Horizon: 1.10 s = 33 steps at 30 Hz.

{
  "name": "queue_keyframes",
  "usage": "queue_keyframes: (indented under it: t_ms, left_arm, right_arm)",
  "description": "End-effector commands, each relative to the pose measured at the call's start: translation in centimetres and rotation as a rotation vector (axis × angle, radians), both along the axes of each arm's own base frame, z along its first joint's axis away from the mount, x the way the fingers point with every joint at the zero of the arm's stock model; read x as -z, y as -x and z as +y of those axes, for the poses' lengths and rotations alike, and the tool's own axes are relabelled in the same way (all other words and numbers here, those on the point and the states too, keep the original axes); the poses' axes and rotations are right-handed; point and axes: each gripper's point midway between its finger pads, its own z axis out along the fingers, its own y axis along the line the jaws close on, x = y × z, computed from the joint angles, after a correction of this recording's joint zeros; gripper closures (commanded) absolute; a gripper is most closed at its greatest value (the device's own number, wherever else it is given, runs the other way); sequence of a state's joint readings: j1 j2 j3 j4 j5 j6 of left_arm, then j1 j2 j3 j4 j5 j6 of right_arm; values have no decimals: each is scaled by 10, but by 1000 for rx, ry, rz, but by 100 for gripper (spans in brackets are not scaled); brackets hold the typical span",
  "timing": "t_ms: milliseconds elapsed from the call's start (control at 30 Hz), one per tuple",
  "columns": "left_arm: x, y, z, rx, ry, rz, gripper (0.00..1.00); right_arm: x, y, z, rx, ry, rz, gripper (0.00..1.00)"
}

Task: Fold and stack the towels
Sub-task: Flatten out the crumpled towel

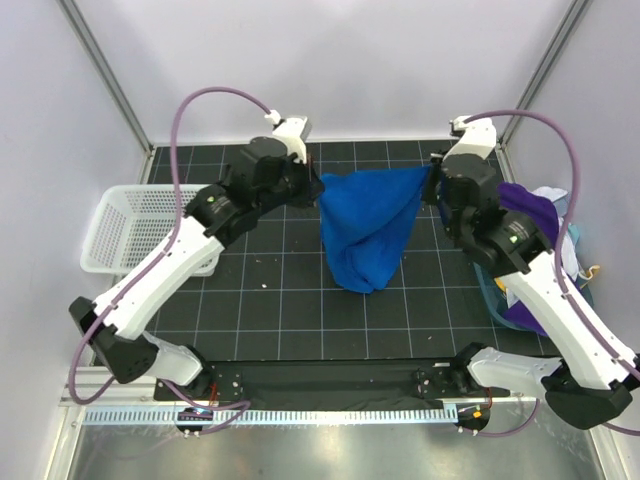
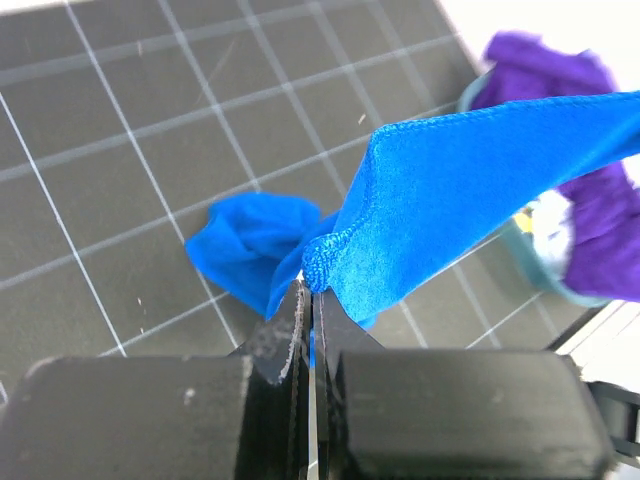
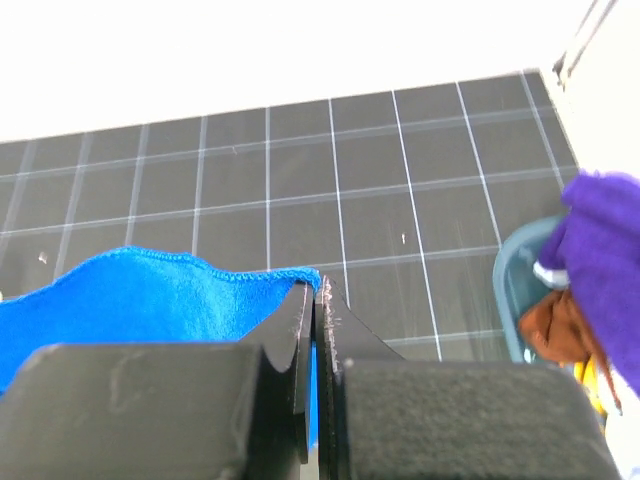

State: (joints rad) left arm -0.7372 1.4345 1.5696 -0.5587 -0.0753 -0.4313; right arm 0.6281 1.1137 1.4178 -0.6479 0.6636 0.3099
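Observation:
A royal blue towel (image 1: 368,220) hangs stretched between both grippers above the black grid mat, its lower end bunched on the mat (image 1: 355,275). My left gripper (image 1: 318,183) is shut on its left corner (image 2: 322,268). My right gripper (image 1: 432,180) is shut on the right corner (image 3: 310,280). In the left wrist view the towel (image 2: 470,190) runs taut to the right. A deep purple towel (image 1: 530,215) lies heaped in a bin at the right, also seen in the left wrist view (image 2: 590,190) and the right wrist view (image 3: 600,250). A bit of white cloth (image 1: 573,250) shows beside it.
A white perforated basket (image 1: 125,230) stands at the mat's left edge. A teal bin (image 1: 495,295) at the right holds the purple towel and other cloths, one brown (image 3: 555,325). Frame posts rise at both back corners.

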Motion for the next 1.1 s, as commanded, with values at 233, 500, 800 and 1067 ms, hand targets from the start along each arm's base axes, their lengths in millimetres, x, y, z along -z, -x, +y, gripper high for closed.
queue_keyframes:
  t_ms: [233, 500, 800, 1067]
  left_arm:
    - [-142, 59, 22, 141, 173, -253, 100]
    - [-204, 85, 24, 233, 262, -360, 100]
    - [-245, 104, 30, 287, 314, -443, 100]
    - [-280, 131, 38, 357, 382, -497, 100]
  right_arm:
    - [-110, 26, -14, -83, -40, -221, 99]
    - [-164, 49, -19, -149, -87, -334, 99]
    - [-218, 74, -17, -256, -128, -464, 99]
    - [-254, 100, -24, -310, -149, -572, 99]
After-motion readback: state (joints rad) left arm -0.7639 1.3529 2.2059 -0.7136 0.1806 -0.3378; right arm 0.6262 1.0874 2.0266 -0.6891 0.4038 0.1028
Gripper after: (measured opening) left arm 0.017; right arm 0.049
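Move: Both grippers already pinch the blue towel by two upper corners, some 19 cm apart and level in reach. The towel's middle hangs about 10 cm to the right of the left gripper, 4 cm back and 15 below; from the right gripper it is about 9 cm left, 4 back and 18 below. The laundry bin sits some 27 cm right of the right gripper and 3 back; the white basket about 36 cm left of the left gripper and 5 farther out, both well below. Raise both grippers together, the left about 26 cm and the right slightly less, drawing them back some 10 cm towards the bases and easing them a little apart. Keep both corners of the blue towel pinched, and tip the fingers upward by 25 to 30 degrees while turning them inward towards each other. ##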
